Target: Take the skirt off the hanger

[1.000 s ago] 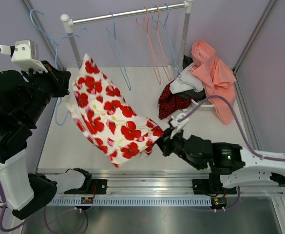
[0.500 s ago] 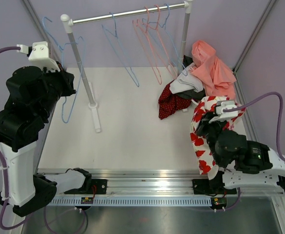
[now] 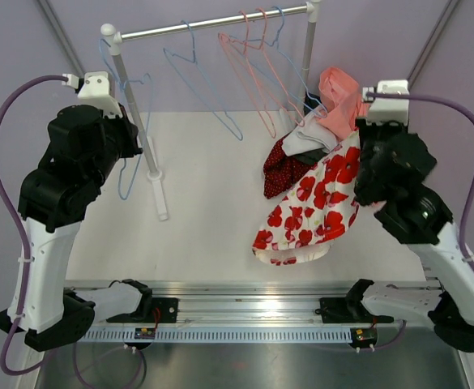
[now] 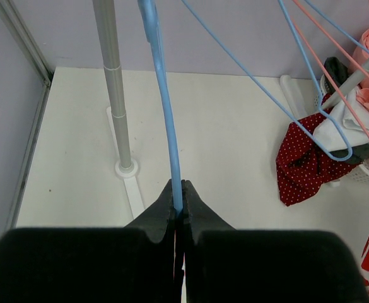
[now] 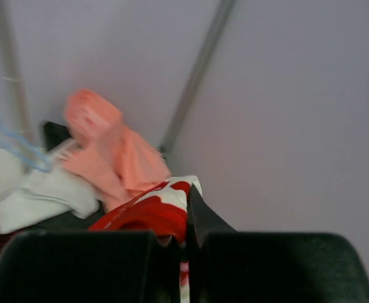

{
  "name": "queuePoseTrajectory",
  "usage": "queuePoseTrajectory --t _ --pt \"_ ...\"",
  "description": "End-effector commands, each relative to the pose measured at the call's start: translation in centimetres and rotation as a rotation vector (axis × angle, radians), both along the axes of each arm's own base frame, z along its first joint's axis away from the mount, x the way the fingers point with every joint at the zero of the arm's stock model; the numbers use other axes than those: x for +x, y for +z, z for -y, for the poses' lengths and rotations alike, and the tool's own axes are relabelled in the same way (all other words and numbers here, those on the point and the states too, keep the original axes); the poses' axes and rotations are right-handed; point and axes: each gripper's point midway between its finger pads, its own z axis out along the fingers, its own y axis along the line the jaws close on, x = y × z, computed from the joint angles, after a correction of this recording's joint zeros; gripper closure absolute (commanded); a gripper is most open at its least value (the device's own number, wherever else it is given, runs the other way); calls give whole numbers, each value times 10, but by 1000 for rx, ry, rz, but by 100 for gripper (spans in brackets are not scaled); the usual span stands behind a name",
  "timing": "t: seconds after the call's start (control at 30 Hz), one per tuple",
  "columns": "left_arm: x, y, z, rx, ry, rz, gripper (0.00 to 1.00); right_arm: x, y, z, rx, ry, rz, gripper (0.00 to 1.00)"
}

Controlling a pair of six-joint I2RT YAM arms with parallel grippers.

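Observation:
The skirt [image 3: 313, 204], white with red flowers, hangs from my right gripper [image 3: 365, 152] over the right side of the table, off the hanger. In the right wrist view the gripper [image 5: 185, 235] is shut on a fold of the skirt [image 5: 152, 211]. My left gripper [image 3: 127, 147] is at the left by the rack post, shut on the bare blue hanger [image 3: 131, 166]. In the left wrist view the gripper [image 4: 178, 207] pinches the blue hanger's wire [image 4: 165, 126], which rises straight up.
A clothes rack [image 3: 212, 23] with a post and foot [image 3: 157, 190] carries blue and pink hangers [image 3: 257, 77]. A pile of clothes [image 3: 334, 121] in a basket, pink, white and dark red dotted, sits at the back right, right beside the skirt.
My right arm swung the skirt from the front right up and back toward the clothes pile. My left arm moved right with the blue hanger, toward the rack post.

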Motion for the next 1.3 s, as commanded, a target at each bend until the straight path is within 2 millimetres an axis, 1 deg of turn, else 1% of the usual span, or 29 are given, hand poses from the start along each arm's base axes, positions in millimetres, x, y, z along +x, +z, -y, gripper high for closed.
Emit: queuePoseTrajectory --t 0.0,0.07,0.13,0.17,0.23,0.27,0.3,0.33,0.37,0.4,0.43,0.5,0.53,0.57,0.6,0.63,0.67,0.7,0.73,0.77,0.8,0.83,0.87,0.93,0.97,1.0,1.07,1.1,1.27 --pt "6 18 -1 -5 7 75 100 38 0 45 -90 -131 -81 100" --pt "7 16 -2 9 13 70 100 63 -5 50 -15 -125 -93 100" --pt "8 14 -2 25 12 63 100 67 11 77 47 -193 -46 100" --pt "9 14 -4 29 19 66 100 83 9 76 82 -191 -43 100" --pt "13 12 -3 39 18 64 100 90 30 80 143 -180 2 100" --pt "15 11 -2 42 19 61 100 113 24 75 167 -163 -12 100" --pt "17 11 -1 43 17 62 100 117 42 73 188 -143 36 100" --pt "18 13 0 40 14 66 100 146 29 66 178 -131 -1 100" --pt "22 11 3 43 6 59 100 160 29 64 174 -112 -4 100" --pt "24 12 4 42 5 61 100 167 41 66 182 -109 25 100" --pt "26 12 6 41 4 59 100 200 18 64 183 -118 -27 100" --pt "33 9 9 51 3 51 100 221 10 71 214 -113 -42 100" --pt "37 8 10 57 5 50 100 245 -19 68 258 -107 -93 100" --pt "40 8 10 62 12 50 100 258 -36 56 291 -34 -143 95" --pt "47 6 11 72 17 51 100 258 -62 55 309 -7 -249 82" --pt "52 6 12 77 22 55 100 268 -91 38 394 48 -320 71" --pt "57 7 11 87 38 60 100 266 -108 31 423 68 -372 62" --pt "65 7 12 97 47 65 100 268 -156 22 449 82 -482 36" --pt "71 7 12 108 57 68 100 255 -152 16 491 114 -461 25" --pt "75 13 9 117 79 81 100 262 -150 4 521 188 -398 16" --pt "81 18 7 130 95 95 100 250 -215 0 548 175 -509 5" --pt "96 11 11 150 103 78 100 234 -205 -3 589 200 -459 1" --pt "100 24 8 144 121 108 100 224 -241 -8 613 213 -502 1" --pt "124 18 12 184 144 92 100 206 -250 -15 659 243 -511 1" --pt "132 21 14 186 147 97 100 196 -275 -20 679 255 -558 0" --pt "135 38 11 178 155 131 100 190 -283 -24 694 270 -576 0" --pt "161 27 19 196 154 103 100 174 -299 -33 727 305 -606 1" --pt "162 39 18 181 159 126 100 170 -303 -34 728 307 -612 0" --pt "197 -2 32 130 133 45 100 161 -291 -49 732 343 -602 1"
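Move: Pinched shut in the right hand, the skirt is bound for the basket, whose middle lies about 32 cm ahead, 8 cm right and 44 cm below. The white cloth lies about 31 cm ahead and 2 left of that hand, the red dotted cloth 23 ahead and 11 left, both over 40 below. The left hand holds the empty hanger; the rack bar is about 22 cm ahead, straight in line and 8 above, its left post about 19 ahead and 9 left. Swinging forward and right towards the basket, the right hand carries the skirt some 25 cm out at nearly the same height, opens wide and lets go, then sinks over 30 cm while drawing back about 13 and tipping its fingers down some 40 degrees. The left hand, still gripping the empty blue hanger, hardly moves at first, then reaches about 19 cm forward to the rack bar. ##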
